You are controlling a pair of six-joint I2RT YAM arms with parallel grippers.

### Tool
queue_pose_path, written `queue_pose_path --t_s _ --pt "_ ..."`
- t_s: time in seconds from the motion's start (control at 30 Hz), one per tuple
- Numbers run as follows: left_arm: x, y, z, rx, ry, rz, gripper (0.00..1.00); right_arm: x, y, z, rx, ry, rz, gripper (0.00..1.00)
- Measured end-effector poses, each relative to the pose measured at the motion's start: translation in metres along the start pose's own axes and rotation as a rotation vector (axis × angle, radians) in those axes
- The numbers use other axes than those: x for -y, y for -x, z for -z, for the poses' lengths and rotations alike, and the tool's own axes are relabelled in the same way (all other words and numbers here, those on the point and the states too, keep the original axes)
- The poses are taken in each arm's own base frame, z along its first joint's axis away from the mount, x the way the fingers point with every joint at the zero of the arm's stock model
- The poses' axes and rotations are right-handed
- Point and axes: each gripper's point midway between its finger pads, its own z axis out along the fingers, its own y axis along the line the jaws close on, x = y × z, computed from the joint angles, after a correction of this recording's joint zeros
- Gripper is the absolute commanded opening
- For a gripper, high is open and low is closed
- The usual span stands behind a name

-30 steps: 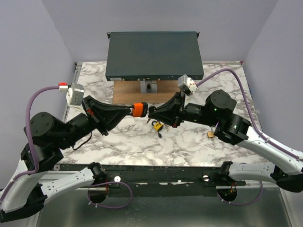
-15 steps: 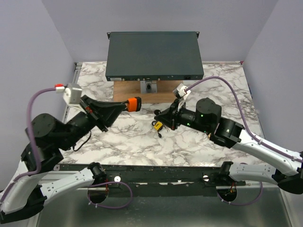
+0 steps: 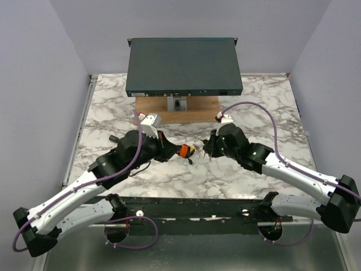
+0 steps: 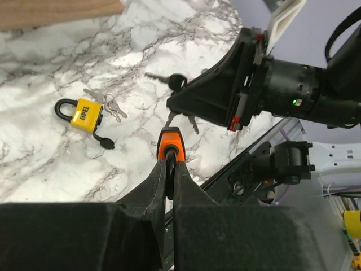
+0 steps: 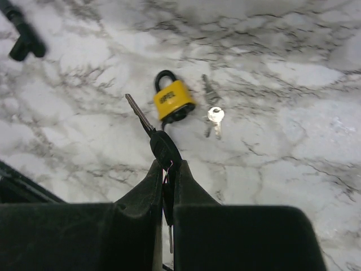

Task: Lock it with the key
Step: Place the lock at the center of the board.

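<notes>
An orange padlock is pinched in my left gripper (image 4: 169,157), which is shut on it well above the marble. From the top view this gripper (image 3: 179,150) holds the orange padlock (image 3: 184,150) right beside the yellow padlock (image 3: 191,150). My right gripper (image 5: 167,164) is shut on a dark key head (image 5: 164,148), whose metal blade (image 5: 138,113) points up and left, beside the padlock (image 5: 172,99). The yellow padlock (image 4: 83,116) lies flat, black shackle up.
A pair of silver keys (image 5: 213,116) lies just right of the padlock. A dark flat equipment box (image 3: 183,65) stands at the back on a wooden board (image 3: 152,107) with a metal bracket (image 3: 179,103). The table's front rail (image 3: 186,203) runs between the arm bases.
Both arms have swung down, the left one inward. The left gripper brought the orange padlock down and to the right, still in mid-air, and the right gripper moved out to the right.
</notes>
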Motion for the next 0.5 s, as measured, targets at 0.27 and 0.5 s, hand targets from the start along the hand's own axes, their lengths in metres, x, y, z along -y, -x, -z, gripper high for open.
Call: queue_pose_path --t_s 0.27,0.5 --pt "-0.022 -0.027 -0.072 -0.065 0.009 0.145 0.00 0.073 0.009 -0.007 0.024 -0.208 -0.199 0.01" --pt "-0.042 -0.047 -0.153 -0.132 0.013 0.289 0.00 0.110 0.017 -0.004 0.056 -0.314 -0.300 0.01"
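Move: Just ahead and to the right of the left hand, which still holds the orange lock, is the bare marble at the middle, about 15 cm ahead, 12 cm right and 23 cm below. The yellow lock lies some 15 cm ahead, 4 cm right and 22 cm below, the loose keys 16 cm ahead, 8 cm right. From the right hand, holding a key bunch, that spot is roughly 9 cm ahead, 2 cm right and 13 cm below; the brass lock is 4 cm ahead, 22 cm right. Sinking some 10 cm while reaching about as far right and forward, the left hand carries the orange lock down towards the middle of the marble, tipping its fingers about 15 degrees further down and keeping its grip. The right hand swings right and forward out of the way, turning clockwise, its keys still pinched. ##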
